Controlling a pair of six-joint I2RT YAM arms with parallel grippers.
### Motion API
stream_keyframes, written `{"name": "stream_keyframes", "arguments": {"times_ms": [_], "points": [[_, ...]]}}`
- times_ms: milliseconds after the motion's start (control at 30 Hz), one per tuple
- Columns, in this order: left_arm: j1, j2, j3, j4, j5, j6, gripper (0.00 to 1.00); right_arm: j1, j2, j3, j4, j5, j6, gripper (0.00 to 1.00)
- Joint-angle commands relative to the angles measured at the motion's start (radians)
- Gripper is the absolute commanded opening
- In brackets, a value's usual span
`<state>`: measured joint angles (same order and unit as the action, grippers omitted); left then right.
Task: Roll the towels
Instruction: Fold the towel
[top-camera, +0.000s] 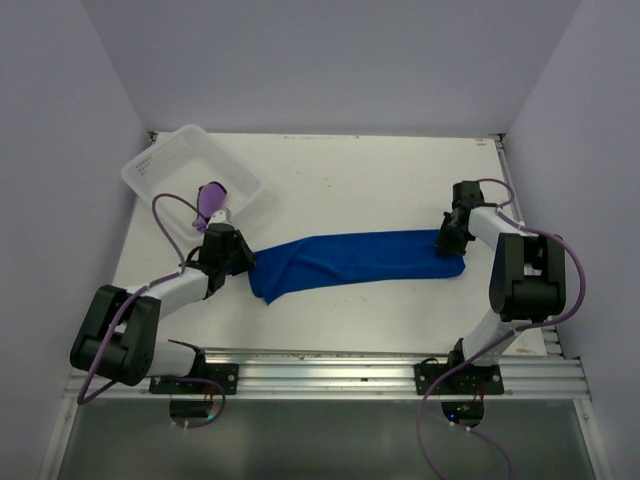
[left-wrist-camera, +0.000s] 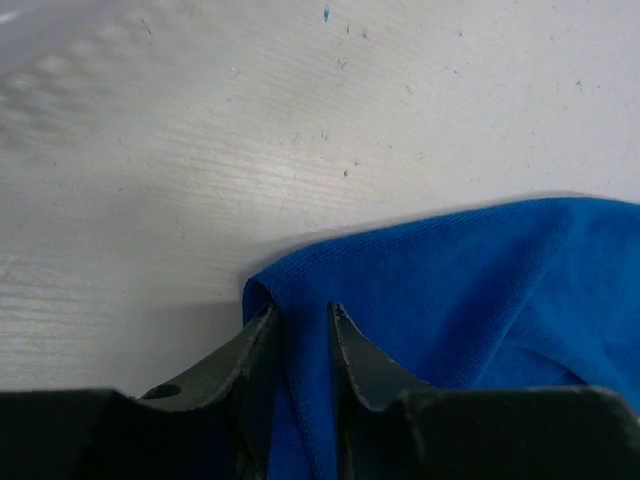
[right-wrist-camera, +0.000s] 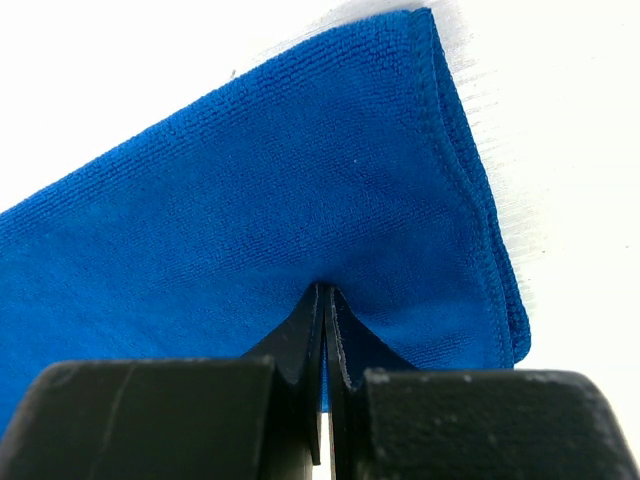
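The royal blue towel (top-camera: 360, 255) lies stretched in a long band across the table between both arms. My left gripper (top-camera: 247, 263) is at its left end. In the left wrist view the edge of the blue towel (left-wrist-camera: 480, 290) lies between the left gripper's (left-wrist-camera: 300, 310) fingers, which are still a little apart and closing on it. My right gripper (top-camera: 446, 240) is at the right end, and in its wrist view the right gripper (right-wrist-camera: 325, 290) is shut tight on the hemmed blue towel (right-wrist-camera: 300, 180). The purple towel (top-camera: 210, 200) sits bunched in the white basket.
The white plastic basket (top-camera: 160, 160) stands tilted at the back left, just behind the left gripper. Grey walls close in the table on three sides. The aluminium rail (top-camera: 330, 375) with the arm bases runs along the near edge.
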<state>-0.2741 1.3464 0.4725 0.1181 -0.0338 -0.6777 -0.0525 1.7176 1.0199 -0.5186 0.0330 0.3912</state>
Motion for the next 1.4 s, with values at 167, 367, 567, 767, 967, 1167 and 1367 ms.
{"name": "stream_keyframes", "arguments": {"times_ms": [167, 367, 567, 767, 967, 1167, 1367], "points": [[0.010, 0.036, 0.048, 0.043, -0.031, 0.021, 0.19, -0.007, 0.039, 0.003, 0.040, 0.016, -0.020, 0.00], [0.012, 0.022, 0.046, 0.025, -0.069, 0.040, 0.00, -0.007, 0.043, 0.002, 0.040, 0.016, -0.021, 0.00], [0.024, -0.009, 0.058, 0.015, -0.090, 0.053, 0.00, -0.009, 0.045, 0.003, 0.040, 0.022, -0.023, 0.00], [0.055, -0.021, 0.083, 0.006, -0.092, 0.064, 0.00, -0.010, 0.043, 0.011, 0.032, 0.025, -0.025, 0.00], [0.076, -0.009, 0.103, 0.020, -0.069, 0.059, 0.00, -0.012, 0.042, 0.019, 0.022, 0.028, -0.029, 0.00], [0.085, 0.002, 0.109, 0.020, -0.060, 0.063, 0.00, -0.012, 0.045, 0.022, 0.017, 0.038, -0.031, 0.00], [0.105, 0.013, 0.114, 0.032, -0.043, 0.069, 0.07, -0.012, 0.048, 0.023, 0.019, 0.024, -0.029, 0.00]]}}
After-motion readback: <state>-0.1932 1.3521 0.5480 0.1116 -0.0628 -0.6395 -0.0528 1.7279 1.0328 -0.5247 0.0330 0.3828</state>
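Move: The blue towel's far left corner lies almost at the left hand's parted fingertips, about 2 cm ahead, 1 cm left and 1 cm lower. The towel's near left corner is roughly 9 cm back and 4 cm right of that hand; the purple roll in the white basket is some 15 cm ahead and 10 cm left, at about hand height. From the right hand, the far left corner lies about 49 cm left and roughly level fore and aft. The left fingers pinch shut on the blue towel's left edge by its far corner, dipping about half a centimetre as they close. Keeping that grip, the left hand draws the edge left, then forward and up towards the basket, about 5 cm in all, with barely any wrist turn. The right hand stays put, its shut fingers still on the towel's right end. ##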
